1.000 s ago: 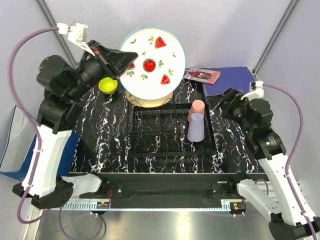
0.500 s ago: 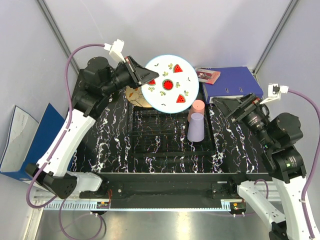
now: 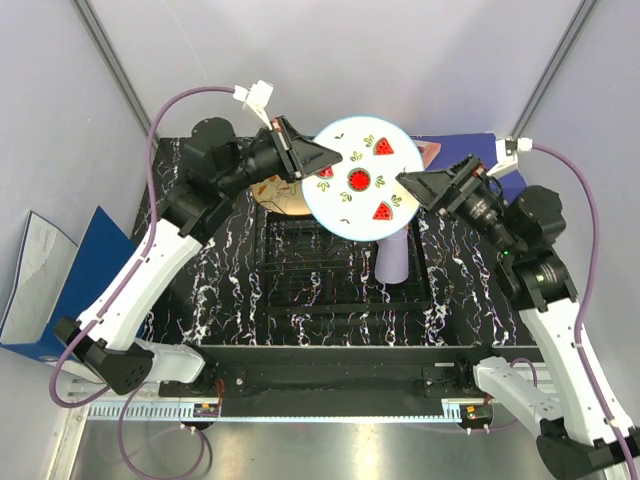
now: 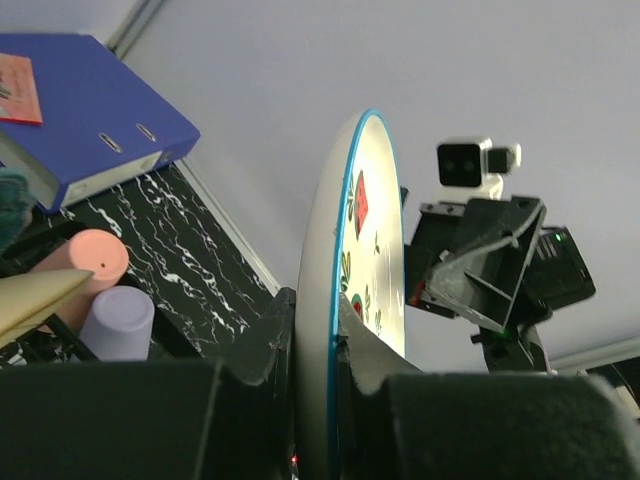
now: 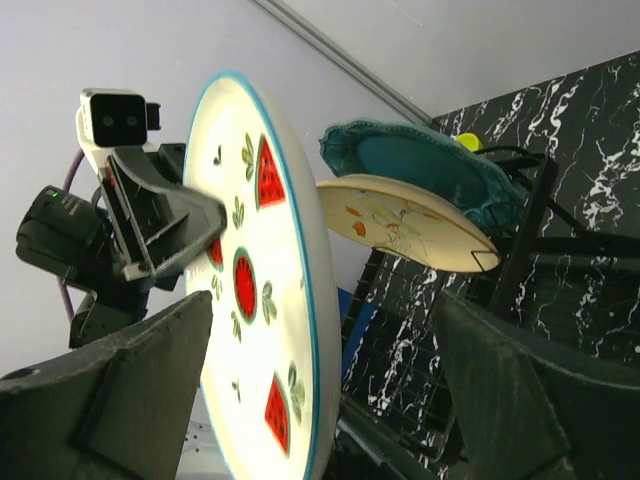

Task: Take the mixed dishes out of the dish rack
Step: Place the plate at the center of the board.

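The white plate with red-green watermelon marks hangs in the air over the back of the black wire dish rack. My left gripper is shut on its left rim, and the left wrist view shows both fingers pressed on the blue-edged rim. My right gripper stands wide open at the plate's right edge; the plate sits between its fingers without touching. In the rack are the lavender cup, pink cup, cream-orange plate and teal scalloped plate; the yellow bowl is on the marble tabletop, left of the rack at the back.
A blue binder with a small red-patterned booklet on it lies at the back right of the marble tabletop. Another blue binder leans outside the table on the left. Grey walls close in the back.
My left arm has swung the plate rightward, from the back left to over the rack's back middle. My right arm has reached left and up to the plate's right edge, still open.
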Motion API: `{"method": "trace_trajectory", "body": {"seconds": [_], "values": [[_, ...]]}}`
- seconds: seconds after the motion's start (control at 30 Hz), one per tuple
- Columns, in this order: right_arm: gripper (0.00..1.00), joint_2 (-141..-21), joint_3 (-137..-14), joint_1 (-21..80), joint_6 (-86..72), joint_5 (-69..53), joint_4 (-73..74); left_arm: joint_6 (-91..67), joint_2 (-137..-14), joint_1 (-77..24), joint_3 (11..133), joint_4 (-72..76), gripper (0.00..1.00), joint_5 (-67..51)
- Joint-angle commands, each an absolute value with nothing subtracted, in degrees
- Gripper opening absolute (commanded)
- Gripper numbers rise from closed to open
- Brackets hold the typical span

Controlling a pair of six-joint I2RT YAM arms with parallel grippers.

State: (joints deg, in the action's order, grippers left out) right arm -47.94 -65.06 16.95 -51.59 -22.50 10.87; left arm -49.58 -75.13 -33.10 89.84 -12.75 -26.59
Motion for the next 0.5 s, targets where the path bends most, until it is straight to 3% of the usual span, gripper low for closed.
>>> {"method": "trace_trajectory", "body": {"seconds": [0.0, 0.1, 0.13, 0.17, 0.2, 0.3, 0.47], "values": [[0.91, -50.97, -67.15, 17.40, -54.49, -26.80, 2.90, -51.50, -75.58, -35.33, 91.67, -2.81, 0.00, -27.86], [0.67, -51.24, -67.06, 17.32, -54.41, -27.07, 2.64, -51.15, -75.85, -36.03, 91.67, -2.72, 0.00, -27.86], [0.49, -50.98, -66.89, 17.40, -54.23, -26.72, 2.81, -50.98, -75.85, -36.04, 91.76, -2.72, 0.00, -27.77], [0.42, -50.72, -66.62, 17.32, -53.97, -26.46, 3.68, -50.80, -75.76, -36.04, 91.76, -2.81, 0.00, -27.60], [0.27, -50.19, -66.53, 17.40, -53.53, -26.11, 4.04, -50.37, -75.76, -36.04, 91.84, -2.81, 0.00, -27.42], [0.00, -49.40, -66.44, 17.40, -53.00, -26.19, 5.53, -49.48, -75.85, -36.04, 92.72, -2.90, 0.00, -27.33], [0.00, -48.78, -67.76, 17.31, -51.25, -27.94, 8.43, -47.20, -77.87, -35.60, 97.81, -4.92, 0.00, -27.51]]}}
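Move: The right hand waits open around the right rim of the watermelon plate, whose middle lies about 9 cm to its left, 1 cm farther out and at about its own height. The lavender cup in the rack stands roughly 36 cm below that hand, 2 cm left and 3 cm out. For the left hand, which already grips the opposite rim, the plate's middle is some 8 cm right and 2 cm back, and the right gripper 16 cm right and 3 cm back, both slightly lower. The right hand eases about 2 cm forward and to its left, farther onto the rim, while its wide-open fingers shut and pinch the plate's right edge; it then draws back as far as it had gone forward and rises some 2 cm from its lowest point. The left hand keeps its pinch on the left rim and carries the plate about 2 cm to the right, towards the right gripper, and a little back, dipping and coming up again, with a slight clockwise turn. ##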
